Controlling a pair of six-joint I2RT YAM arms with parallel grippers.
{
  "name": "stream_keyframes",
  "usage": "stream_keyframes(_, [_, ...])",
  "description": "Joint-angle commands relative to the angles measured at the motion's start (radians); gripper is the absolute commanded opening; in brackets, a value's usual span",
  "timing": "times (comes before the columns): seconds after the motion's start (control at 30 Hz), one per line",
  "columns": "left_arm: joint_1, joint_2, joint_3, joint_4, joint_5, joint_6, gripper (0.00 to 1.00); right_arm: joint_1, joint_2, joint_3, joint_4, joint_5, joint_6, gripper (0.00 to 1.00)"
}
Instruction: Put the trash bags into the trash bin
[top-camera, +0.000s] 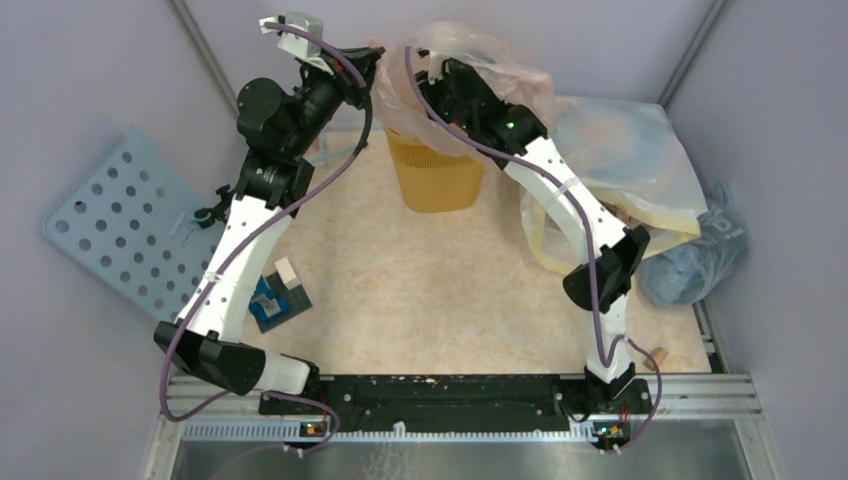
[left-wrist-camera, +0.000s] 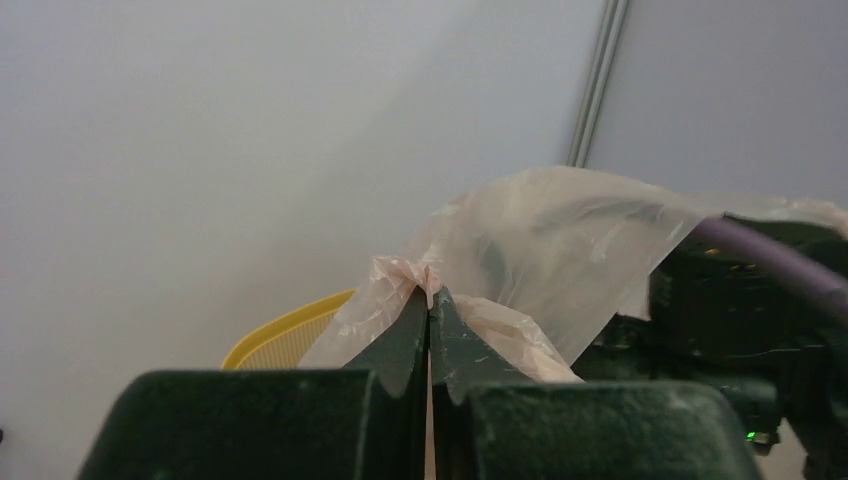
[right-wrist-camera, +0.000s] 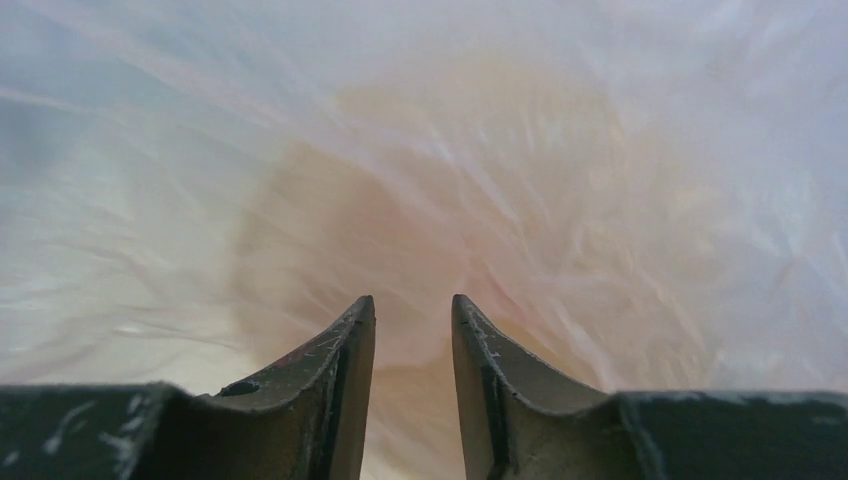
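Note:
The yellow-orange trash bin (top-camera: 435, 178) stands at the back of the table; its rim (left-wrist-camera: 285, 335) shows in the left wrist view. The thin pale pink trash bag (top-camera: 478, 52) hangs above the bin, draped over my right arm. My left gripper (top-camera: 374, 62) is shut on a bunched edge of the bag (left-wrist-camera: 560, 240), which pokes out at the fingertips of the gripper (left-wrist-camera: 430, 296). My right gripper (right-wrist-camera: 412, 305) is inside the bag, jaws parted, with only pink film (right-wrist-camera: 420, 180) ahead of it. In the top view the right gripper's fingers show against the bag.
A large whitish-yellow sack (top-camera: 625, 160) lies to the right of the bin, and a grey-blue bag (top-camera: 695, 262) sits at the right wall. A blue perforated board (top-camera: 125, 222) leans at the left. A small blue block piece (top-camera: 278, 298) lies near the left arm.

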Motion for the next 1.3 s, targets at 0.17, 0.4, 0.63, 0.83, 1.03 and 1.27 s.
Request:
stream_keyframes(0.17, [0.039,-0.051,-0.04,0.063,0.041,-0.064,0.0,0.011,-0.126,-0.079,0.064,0.005,0.008,0.3])
stream_keyframes(0.4, [0.05,-0.032,-0.006,0.044,0.032,-0.055,0.0,0.046,-0.204,-0.177,0.154,-0.15,-0.062,0.4])
stream_keyframes(0.63, [0.056,-0.084,-0.045,0.1,-0.028,-0.036,0.0,0.066,-0.264,-0.228,0.179,-0.202,-0.077,0.47])
stream_keyframes(0.83, [0.057,-0.153,-0.098,0.145,-0.105,0.008,0.0,0.066,-0.291,-0.307,0.201,-0.151,-0.086,0.42])
stream_keyframes(1.03, [0.059,-0.109,-0.085,0.129,-0.111,0.021,0.0,0.089,-0.417,-0.466,0.36,-0.241,-0.082,0.53])
stream_keyframes(1.27, [0.063,-0.091,-0.075,0.15,-0.098,0.012,0.0,0.09,-0.515,-0.494,0.397,-0.237,-0.037,0.71])
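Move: The pink bag hangs between the hands above the yellow bin: its middle is about 14 cm right and 8 cm ahead of the left hand, which already pinches its edge, some 18 cm below. From the right hand, inside the bag, that middle is about 6 cm right and 2 cm ahead, nearly level. The bin's middle lies some 23 cm below the right hand, 2 cm right, level fore and aft; the filled white bag about 36 cm right, 2 cm back. Right hand opens inside the pink bag while drawing back about 10 cm and rising; left hand pulls edge leftward. ##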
